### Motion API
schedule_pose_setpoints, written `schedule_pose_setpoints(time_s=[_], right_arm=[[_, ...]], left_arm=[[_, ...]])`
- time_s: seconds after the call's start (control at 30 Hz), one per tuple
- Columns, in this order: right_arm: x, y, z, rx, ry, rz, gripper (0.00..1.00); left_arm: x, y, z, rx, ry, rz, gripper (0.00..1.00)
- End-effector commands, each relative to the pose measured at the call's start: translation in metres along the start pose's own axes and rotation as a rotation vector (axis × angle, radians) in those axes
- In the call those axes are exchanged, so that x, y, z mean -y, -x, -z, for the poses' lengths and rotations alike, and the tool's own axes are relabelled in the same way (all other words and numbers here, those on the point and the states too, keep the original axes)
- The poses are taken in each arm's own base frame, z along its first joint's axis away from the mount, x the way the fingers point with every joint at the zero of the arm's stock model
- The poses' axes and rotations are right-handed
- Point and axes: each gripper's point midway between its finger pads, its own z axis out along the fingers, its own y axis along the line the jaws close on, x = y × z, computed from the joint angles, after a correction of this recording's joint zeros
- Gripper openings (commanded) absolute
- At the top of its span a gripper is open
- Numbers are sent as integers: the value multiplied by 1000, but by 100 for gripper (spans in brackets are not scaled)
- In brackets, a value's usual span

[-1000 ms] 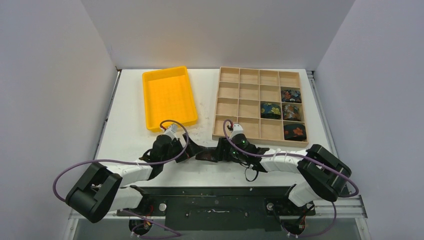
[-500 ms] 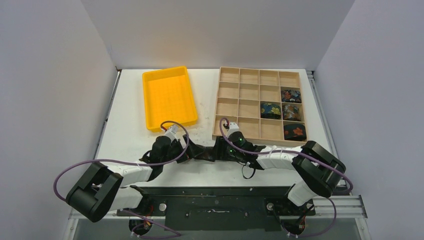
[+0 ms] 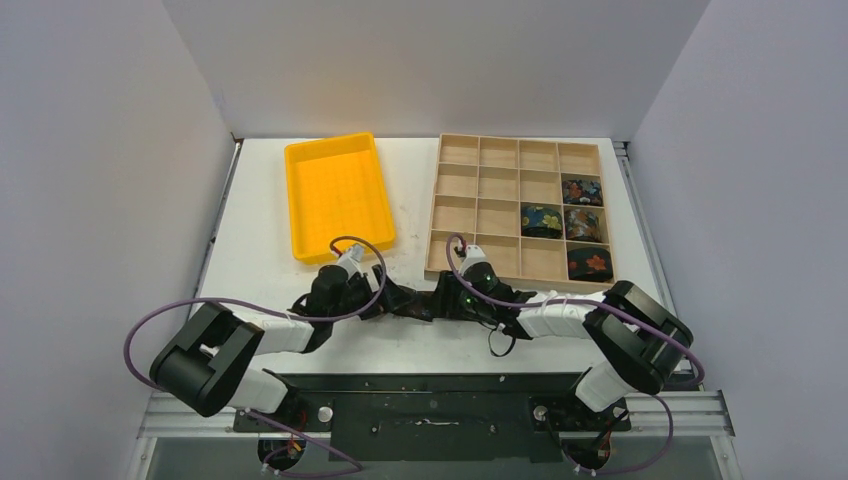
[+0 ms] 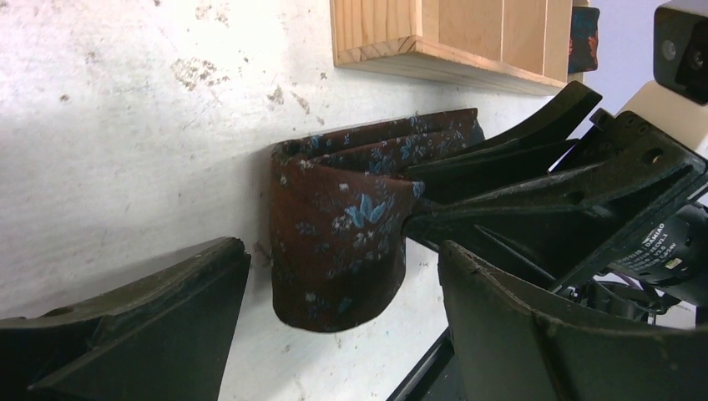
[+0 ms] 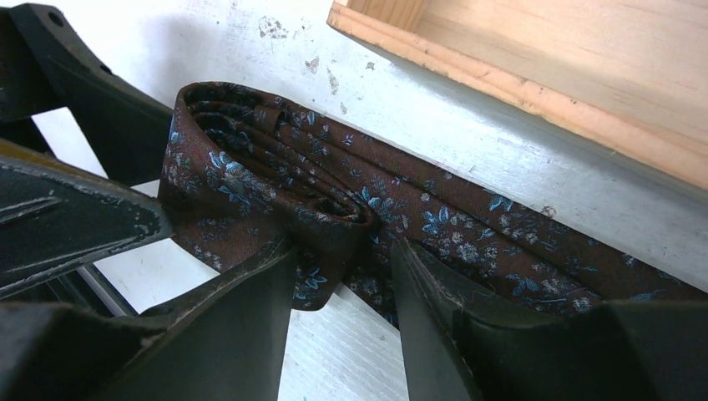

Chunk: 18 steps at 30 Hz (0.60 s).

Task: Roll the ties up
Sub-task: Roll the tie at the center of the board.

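A dark brown tie with small blue flowers (image 5: 250, 167) lies on the white table just in front of the wooden tray, partly rolled into a coil (image 4: 338, 242), its tail running right (image 5: 518, 242). My right gripper (image 5: 342, 251) is shut on the coil's near side, and in the top view the right gripper (image 3: 432, 300) sits to the coil's right. My left gripper (image 4: 342, 259) is open and straddles the coil, with gaps on both sides; from above the left gripper (image 3: 385, 298) is at the coil's left. Several rolled ties (image 3: 583, 223) fill cells at the tray's right.
The wooden compartment tray (image 3: 500, 160) stands at the back right, its near edge (image 4: 434, 58) close behind the coil. A yellow bin (image 3: 340, 195) sits at the back left. The table's front edge and a black rail (image 3: 430, 385) run just in front of the grippers.
The left arm has pushed in toward the coil and its jaws have narrowed a little. The right gripper has tightened on the tie and shifted slightly left.
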Motion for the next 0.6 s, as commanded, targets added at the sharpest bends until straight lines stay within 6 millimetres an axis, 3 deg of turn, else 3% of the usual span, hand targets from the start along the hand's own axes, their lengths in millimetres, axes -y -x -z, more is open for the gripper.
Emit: schedule_pose_setpoints(time_s=[0.0, 0.23, 0.43, 0.57], right_arm=[[7, -3, -1, -2, -1, 15, 46], [9, -2, -1, -3, 5, 11, 45], [4, 5, 4, 15, 22, 3, 46], [4, 20, 18, 71, -8, 9, 53]], left_arm=[[15, 4, -12, -12, -62, -46, 81], [27, -9, -16, -66, -116, -105, 64], [31, -16, -16, -93, -100, -157, 24], [27, -14, -15, -99, -53, -170, 7]])
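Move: The left loop of the half-rolled tie stands between the open left fingertips' reach, about 3 cm to the left hand's right, 1 cm back and 1 cm below. The middle of the wooden box is some 20 cm ahead and 22 cm to the right; the yellow tray's middle about 21 cm ahead and 12 cm to the left. From the right hand, already straddling the roll, that same loop lies about 4 cm to its left and level with it fore and aft. Bring the left gripper about 2.5 cm to the right and slightly down over the tie's left loop, drawing back about 1 cm as it goes, with the wrist turning some 10 degrees clockwise. Close its wide-open fingers on the loop until they pinch the cloth from both sides. Keep the right gripper almost in place, half open around the roll. ##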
